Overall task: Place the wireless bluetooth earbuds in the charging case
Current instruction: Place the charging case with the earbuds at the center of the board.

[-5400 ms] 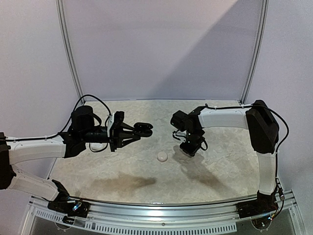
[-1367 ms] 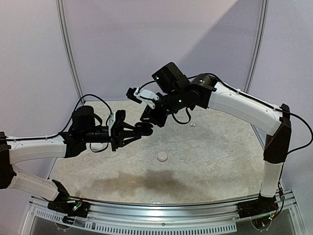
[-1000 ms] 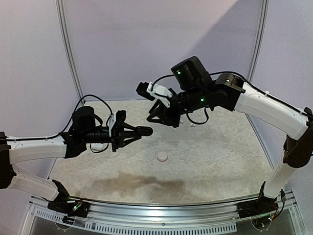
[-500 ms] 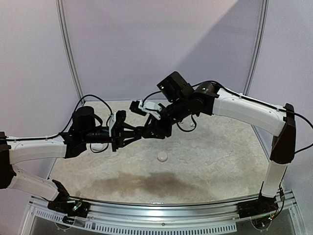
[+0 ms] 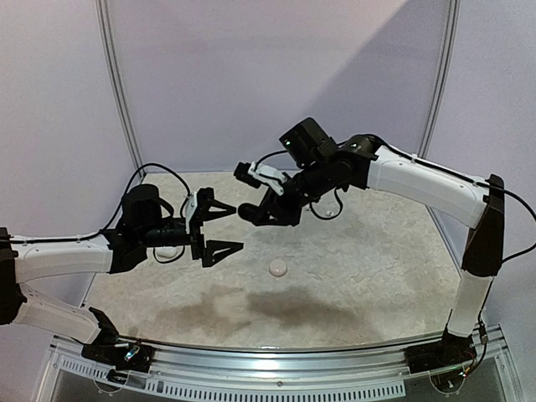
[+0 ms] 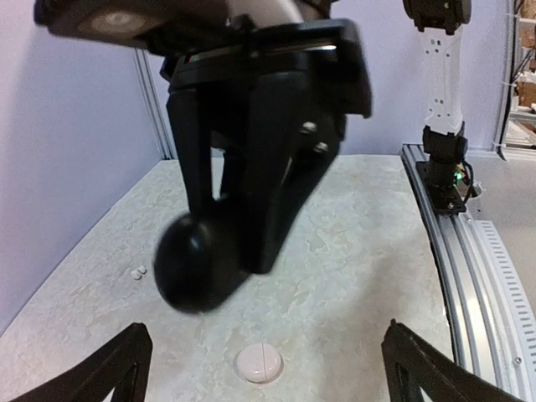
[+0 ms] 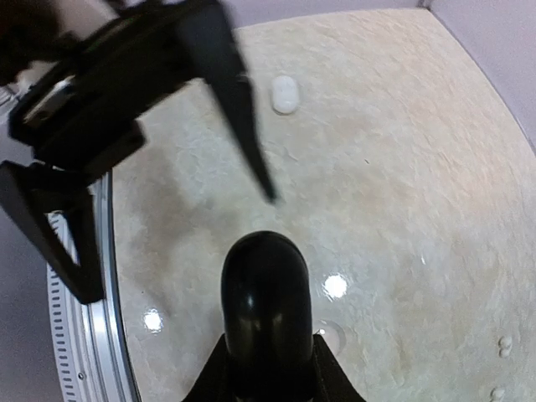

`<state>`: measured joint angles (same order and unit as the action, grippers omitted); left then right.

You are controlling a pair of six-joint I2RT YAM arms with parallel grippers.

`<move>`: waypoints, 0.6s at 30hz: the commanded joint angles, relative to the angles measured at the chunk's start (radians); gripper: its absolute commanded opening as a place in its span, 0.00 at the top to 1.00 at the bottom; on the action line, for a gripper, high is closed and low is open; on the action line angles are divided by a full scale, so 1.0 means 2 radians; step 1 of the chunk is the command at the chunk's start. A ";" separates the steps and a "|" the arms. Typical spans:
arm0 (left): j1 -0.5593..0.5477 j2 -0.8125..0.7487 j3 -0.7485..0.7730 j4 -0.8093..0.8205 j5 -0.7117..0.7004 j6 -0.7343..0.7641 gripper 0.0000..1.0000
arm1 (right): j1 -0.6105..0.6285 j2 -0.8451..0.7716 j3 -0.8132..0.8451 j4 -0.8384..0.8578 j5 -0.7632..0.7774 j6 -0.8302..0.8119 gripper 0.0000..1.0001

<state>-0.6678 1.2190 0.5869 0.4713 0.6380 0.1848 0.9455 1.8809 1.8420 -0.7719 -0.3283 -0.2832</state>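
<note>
A black, pebble-shaped charging case [image 5: 250, 211] hangs in the air over the table, closed. My right gripper [image 5: 261, 210] is shut on it. In the right wrist view the case [image 7: 266, 293] sticks out from between the fingers. My left gripper [image 5: 232, 228] stands wide open just left of the case, with nothing between its fingers. From the left wrist the case [image 6: 197, 268] looms ahead, above the open gripper [image 6: 265, 328]. Two tiny white earbuds [image 6: 136, 273] lie on the table at the far side, and the right wrist view shows them too, the earbuds [image 7: 503, 343] low at its right edge.
A closed white case [image 5: 277, 268] lies on the table in front of both grippers, the same case [image 6: 258, 363] below the left fingers. Another white case [image 5: 167, 249] sits partly under the left arm. Purple walls enclose the table; a metal rail [image 5: 276, 368] runs along its near edge.
My left gripper has opened and let go of the black case. My right gripper has closed on the case and now holds it alone, slightly up and away from the left fingers.
</note>
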 commanded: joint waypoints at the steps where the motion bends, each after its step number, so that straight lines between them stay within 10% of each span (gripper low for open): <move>1: -0.006 -0.010 -0.010 0.017 -0.020 -0.001 0.01 | -0.101 0.029 0.003 -0.056 -0.035 0.123 0.92; 13: -0.006 -0.014 -0.014 0.017 -0.019 0.000 0.01 | -0.213 0.120 -0.120 -0.092 -0.129 0.239 0.92; 18: -0.006 -0.016 -0.013 0.011 -0.018 0.000 0.01 | -0.215 0.143 -0.118 -0.110 -0.105 0.233 0.67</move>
<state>-0.6678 1.2034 0.5747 0.4896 0.6083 0.1833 0.5129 2.1487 1.5898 -0.9657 -0.5388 0.1677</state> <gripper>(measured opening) 0.989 0.245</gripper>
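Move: The right hand holds the black charging case. It is going for an open spot on the board about 6 cm ahead, 17 cm to its right and 22 cm below. The pink case lies nearly beneath this hand, 1 cm ahead, 5 cm right and 23 cm down; two white earbud pairs lie together around 19 cm ahead, 17 cm right and 24 cm below. From the left hand, empty and open, the spot is some 9 cm ahead, 21 cm right and 21 cm down. The right hand, fingers still shut on the black case, sweeps quickly away from the open left gripper, rightward and forward at first, then plunges about 21 cm while still going right and draws back some 5 cm from its farthest reach. It ends low beside the pink case, some 17 cm right of its start and easing to a stop, the wrist having swung clockwise about 40 degrees and the fingers pointing more steeply down. ##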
